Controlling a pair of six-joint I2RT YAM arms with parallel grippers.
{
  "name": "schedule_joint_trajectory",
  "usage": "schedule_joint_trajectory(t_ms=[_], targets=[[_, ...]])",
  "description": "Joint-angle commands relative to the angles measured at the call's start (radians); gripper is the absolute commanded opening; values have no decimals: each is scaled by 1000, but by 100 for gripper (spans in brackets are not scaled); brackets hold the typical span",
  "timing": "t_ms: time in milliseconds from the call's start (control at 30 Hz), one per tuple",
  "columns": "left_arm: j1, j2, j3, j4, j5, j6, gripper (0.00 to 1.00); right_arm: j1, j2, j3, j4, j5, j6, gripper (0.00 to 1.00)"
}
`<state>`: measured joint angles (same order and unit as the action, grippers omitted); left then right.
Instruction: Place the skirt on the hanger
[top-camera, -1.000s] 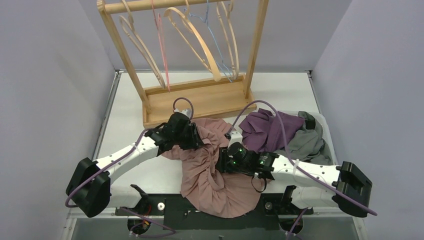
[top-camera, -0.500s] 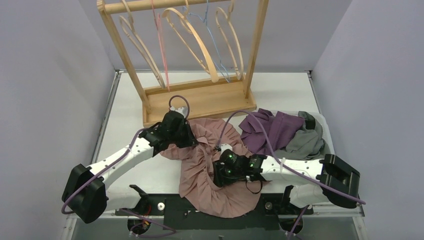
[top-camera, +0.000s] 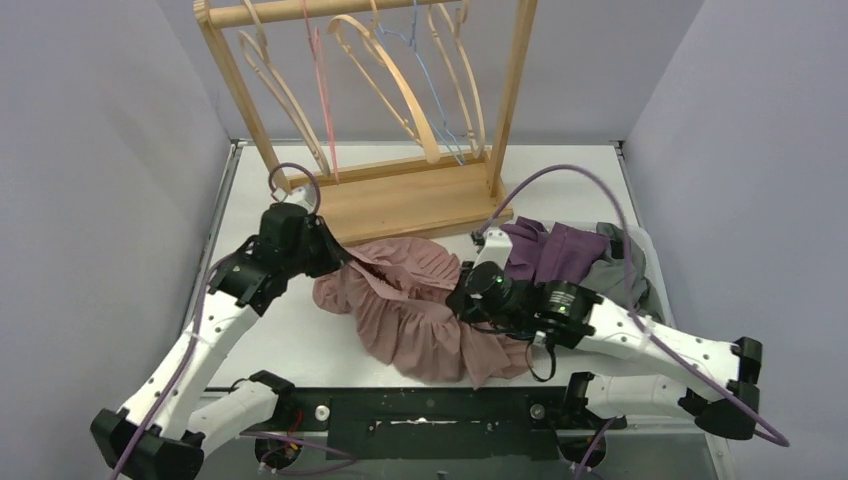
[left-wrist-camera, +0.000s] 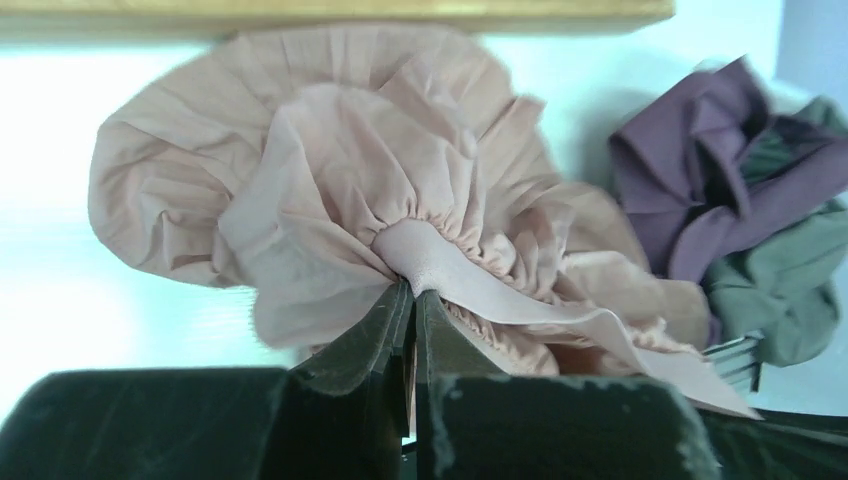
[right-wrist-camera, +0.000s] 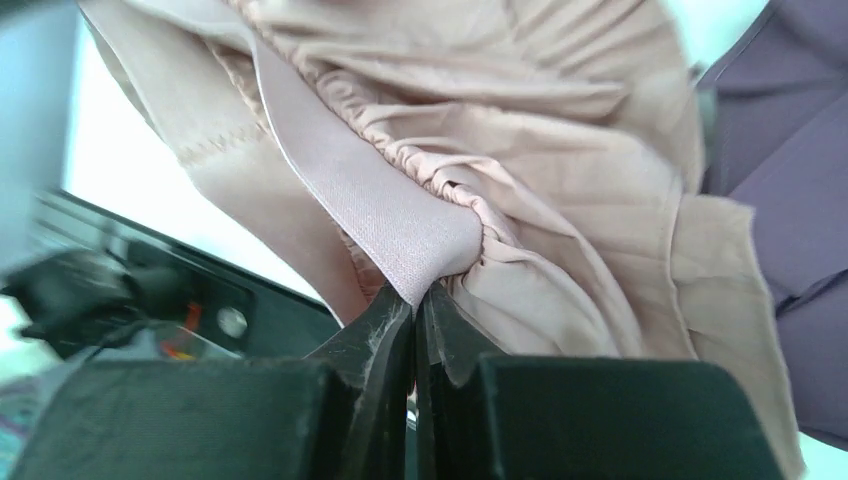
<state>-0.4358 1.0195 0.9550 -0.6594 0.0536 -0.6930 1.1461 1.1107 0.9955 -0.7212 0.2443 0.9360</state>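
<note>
The dusty-pink pleated skirt (top-camera: 410, 310) lies bunched on the white table between my two arms. My left gripper (top-camera: 340, 262) is shut on its elastic waistband (left-wrist-camera: 440, 270) at the skirt's left end. At the right end my right gripper (top-camera: 462, 302) is shut on the same waistband (right-wrist-camera: 400, 225), and the band runs stretched between the two. Wooden hangers (top-camera: 385, 80) and thin red and blue wire ones hang on the wooden rack (top-camera: 400, 200) behind the skirt.
A pile of purple (top-camera: 545, 255) and grey-green (top-camera: 625, 275) clothes lies at the right, touching the skirt. The rack's base stands just behind the skirt. Grey walls close in the table on both sides. A black rail (top-camera: 430, 415) runs along the near edge.
Both grippers have shut on the waistband. The left arm has pulled back-left and the right arm up, drawing the skirt off the near edge and spreading it sideways.
</note>
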Motion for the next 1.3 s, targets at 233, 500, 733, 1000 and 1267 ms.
schedule_joint_trajectory(t_ms=[233,500,733,1000,1267], targets=[[13,-128,468,-330,-238,31,0,-1,-67,443,-125,260,-87,0],[12,-101,660,-453,-358,83,0,-29,23,520,-22,152,-138,0],[11,-75,741,-465,-439,125,0,-138,7,396,168,-40,-145,0],[12,-161,347,-286,-207,42,0,-232,-24,268,-63,131,-53,0],[14,-165,-38,-86,-65,-41,0,-271,-13,32,-26,42,-15,1]])
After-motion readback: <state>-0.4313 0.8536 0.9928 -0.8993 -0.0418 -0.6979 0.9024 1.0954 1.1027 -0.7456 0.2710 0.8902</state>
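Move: Both hands hold the pink skirt by its waistband, roughly 17 cm above the table. The skirt's bunched body lies about 17 cm to the right of the left hand, 5 cm nearer the base and 12 cm below. From the right hand it is some 8 cm left, about level fore and aft, and 11 cm down. The rack base sits about 33 cm ahead of the right hand and 13 cm left; the purple cloth is 25 cm right and 12 cm ahead. Up fast and together by about 20 cm, then quickly down again nearly to the starting height, both hands flick the skirt, keeping their pinch on the waistband. The left swings out left as it rises, partly returns and ends slightly back; the right works forward, then right as it sinks. Both wrists tip fingers-up some 20 degrees and come back, the right ending turned clockwise. ##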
